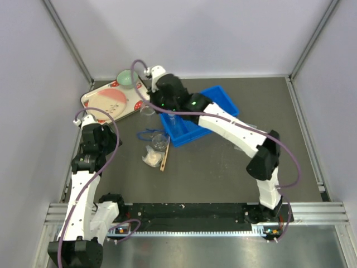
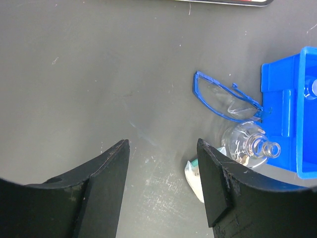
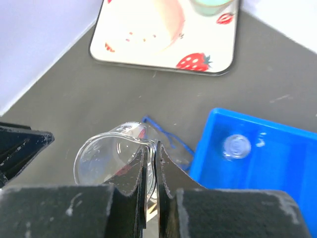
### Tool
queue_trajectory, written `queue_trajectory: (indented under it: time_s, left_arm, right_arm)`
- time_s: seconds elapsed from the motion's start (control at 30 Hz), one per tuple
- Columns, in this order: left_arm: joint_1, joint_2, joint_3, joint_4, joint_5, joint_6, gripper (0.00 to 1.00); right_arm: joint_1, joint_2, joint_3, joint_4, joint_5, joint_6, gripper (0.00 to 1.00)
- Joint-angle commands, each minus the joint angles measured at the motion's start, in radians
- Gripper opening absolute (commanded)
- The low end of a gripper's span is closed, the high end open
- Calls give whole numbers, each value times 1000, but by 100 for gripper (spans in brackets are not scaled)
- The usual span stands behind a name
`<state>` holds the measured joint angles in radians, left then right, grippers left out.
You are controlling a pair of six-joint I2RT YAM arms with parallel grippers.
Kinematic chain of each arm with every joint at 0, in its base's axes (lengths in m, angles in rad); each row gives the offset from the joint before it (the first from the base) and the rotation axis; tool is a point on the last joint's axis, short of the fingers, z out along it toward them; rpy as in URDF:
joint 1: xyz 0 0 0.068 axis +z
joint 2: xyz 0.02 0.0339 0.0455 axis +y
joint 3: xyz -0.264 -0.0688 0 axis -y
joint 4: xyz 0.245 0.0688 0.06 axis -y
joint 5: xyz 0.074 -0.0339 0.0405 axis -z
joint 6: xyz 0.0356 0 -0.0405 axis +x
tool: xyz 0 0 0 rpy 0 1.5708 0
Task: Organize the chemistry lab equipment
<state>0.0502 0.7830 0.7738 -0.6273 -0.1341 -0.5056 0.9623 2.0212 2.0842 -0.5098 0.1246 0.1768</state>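
My right gripper [image 3: 150, 151] is shut on the rim of a clear glass beaker [image 3: 106, 156], which hangs tilted over the table between the tray and the blue bin. From above, the beaker [image 1: 148, 108] shows just left of the bin. A small clear flask [image 2: 250, 144] stands upright next to a whitish wad [image 2: 194, 173]. A thin wooden stick [image 1: 164, 158] lies beside them. Another small flask [image 3: 236, 147] stands inside the bin. My left gripper [image 2: 163, 168] is open above bare table, left of the wad, with nothing between its fingers.
A blue bin [image 1: 223, 100] sits at the back centre. The strawberry-print tray [image 1: 92, 100] with a pink plate [image 1: 109, 103] and a green bowl [image 1: 127, 79] is at the back left. Blue-framed safety glasses [image 2: 223, 99] lie between the flask and the tray.
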Motion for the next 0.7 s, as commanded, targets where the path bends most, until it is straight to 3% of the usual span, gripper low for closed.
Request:
queue_trajectory:
  time_s: [0.0, 0.17, 0.47, 0.67]
  left_arm:
    - [5, -10, -5, 55, 21, 12, 62]
    - [4, -8, -14, 64, 48, 10, 62]
    - [5, -7, -15, 69, 67, 24, 61]
    - [4, -22, -19, 90, 111, 50, 68]
  right_arm:
    - [-86, -116, -82, -16, 61, 27, 0]
    - [-164, -156, -173, -32, 52, 50, 0]
    - [-194, -127, -299, -9, 30, 78, 0]
    - [-194, -99, -361, 30, 12, 96, 0]
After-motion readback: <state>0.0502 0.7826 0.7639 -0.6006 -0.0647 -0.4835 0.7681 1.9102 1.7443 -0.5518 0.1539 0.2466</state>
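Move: Ahead and to the right of the right hand, which already holds the glass beaker, lies the blue box's left compartment: about 4 cm farther out, 9 cm to the right and some 25 cm below. A small bottle stands at its back, roughly 7 cm ahead and 6 cm right of the hand; the goggles lie 1 cm ahead and 3 cm left, the flask 2 cm back and 1 cm right. From the left hand the compartment is about 14 cm ahead and 26 cm right. Swinging the pinched beaker to the right by about 12 cm and a little forward, the right hand clears the blue box's left edge in a low arc, rising some 3 cm before sinking about 12 cm towards the left compartment. The wrist turns some 15 degrees clockwise while the fingers tip further down, keeping their shut grip on the glass. ##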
